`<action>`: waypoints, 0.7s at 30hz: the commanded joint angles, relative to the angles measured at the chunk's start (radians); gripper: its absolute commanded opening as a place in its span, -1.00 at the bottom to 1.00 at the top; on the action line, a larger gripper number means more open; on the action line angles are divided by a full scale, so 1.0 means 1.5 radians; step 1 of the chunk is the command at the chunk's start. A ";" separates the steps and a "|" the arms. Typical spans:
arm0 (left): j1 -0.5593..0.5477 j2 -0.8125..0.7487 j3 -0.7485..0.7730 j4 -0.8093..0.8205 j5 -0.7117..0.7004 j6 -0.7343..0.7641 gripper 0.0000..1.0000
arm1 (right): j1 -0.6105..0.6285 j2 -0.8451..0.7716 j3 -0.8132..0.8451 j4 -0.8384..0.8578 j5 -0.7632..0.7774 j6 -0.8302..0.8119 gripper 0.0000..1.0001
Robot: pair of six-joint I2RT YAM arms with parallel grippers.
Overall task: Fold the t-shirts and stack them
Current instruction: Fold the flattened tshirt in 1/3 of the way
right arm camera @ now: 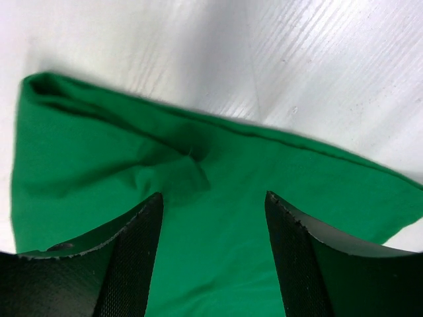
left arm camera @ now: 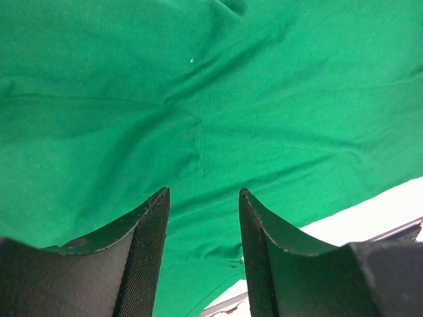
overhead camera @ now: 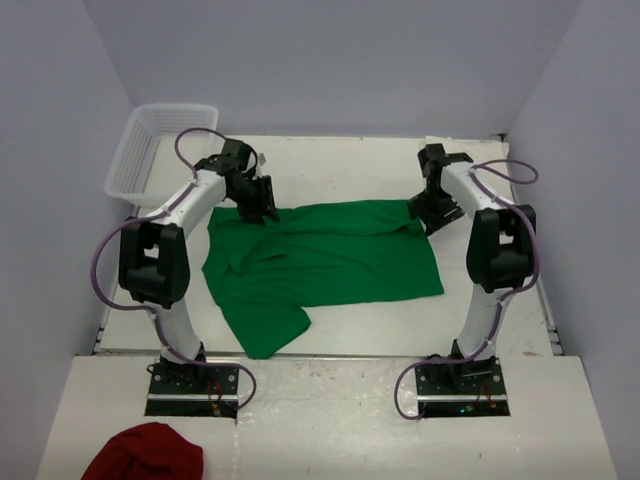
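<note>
A bright green t-shirt [overhead camera: 330, 260] lies spread and rumpled across the white table, one sleeve [overhead camera: 265, 325] pointing toward the near edge. My left gripper [overhead camera: 264, 207] hovers over the shirt's far left edge. In the left wrist view its fingers [left arm camera: 204, 193] stand apart with only green cloth [left arm camera: 198, 99] beneath them. My right gripper [overhead camera: 435, 216] is over the shirt's far right corner. Seen from the right wrist, its fingers [right arm camera: 213, 195] are spread wide above a small pinched wrinkle [right arm camera: 188, 168] near the hem, gripping nothing.
A white mesh basket [overhead camera: 150, 150] sits at the table's far left corner. A dark red cloth [overhead camera: 145, 455] lies on the near ledge by the left arm's base. Bare table [overhead camera: 340, 165] runs behind the shirt, and walls enclose three sides.
</note>
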 commanded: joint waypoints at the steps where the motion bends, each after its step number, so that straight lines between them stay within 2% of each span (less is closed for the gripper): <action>1: 0.005 -0.056 -0.011 0.000 -0.006 0.003 -0.03 | 0.019 -0.093 0.012 0.010 0.074 -0.042 0.29; 6: 0.005 -0.080 -0.037 -0.004 -0.022 0.001 -0.03 | 0.023 -0.130 0.022 0.039 0.038 -0.128 0.27; 7: 0.005 -0.085 -0.040 -0.004 -0.024 0.000 -0.03 | 0.023 -0.141 0.008 0.093 -0.005 -0.157 0.27; 10: 0.005 -0.089 -0.049 -0.001 -0.024 -0.003 -0.03 | 0.021 -0.168 -0.040 0.161 -0.037 -0.154 0.27; 16: 0.005 -0.094 -0.046 -0.004 -0.024 0.000 -0.03 | 0.013 -0.079 -0.003 0.153 -0.117 -0.080 0.24; 21: 0.005 -0.095 -0.043 -0.010 -0.028 0.005 -0.03 | 0.013 -0.068 -0.051 0.200 -0.205 0.007 0.23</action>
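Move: The right hand hangs open some 4 cm above the green t-shirt. The t-shirt's far edge is its likely goal, about 7 cm ahead and 4 cm to its left. The far right corner is about 8 cm ahead and 1 cm to the right, and the raised wrinkle is roughly 1 cm ahead, level sideways. For the left hand that stretch of far edge lies some 30 cm to its right, 6 cm ahead and 8 cm below. Fingers staying open, the right hand rises about 8 cm off the wrinkle and arcs forward and left towards the t-shirt's far edge, then sinks again by some 4–5 cm, ending about 5 cm left and 4 cm forward of where it began, with the fingertips swung forward and left by about 20 degrees and no new touch to be seen. Meanwhile the left hand, also open and clear of the cloth, backs off and lifts by a couple of centimetres, then stays there above the t-shirt. ##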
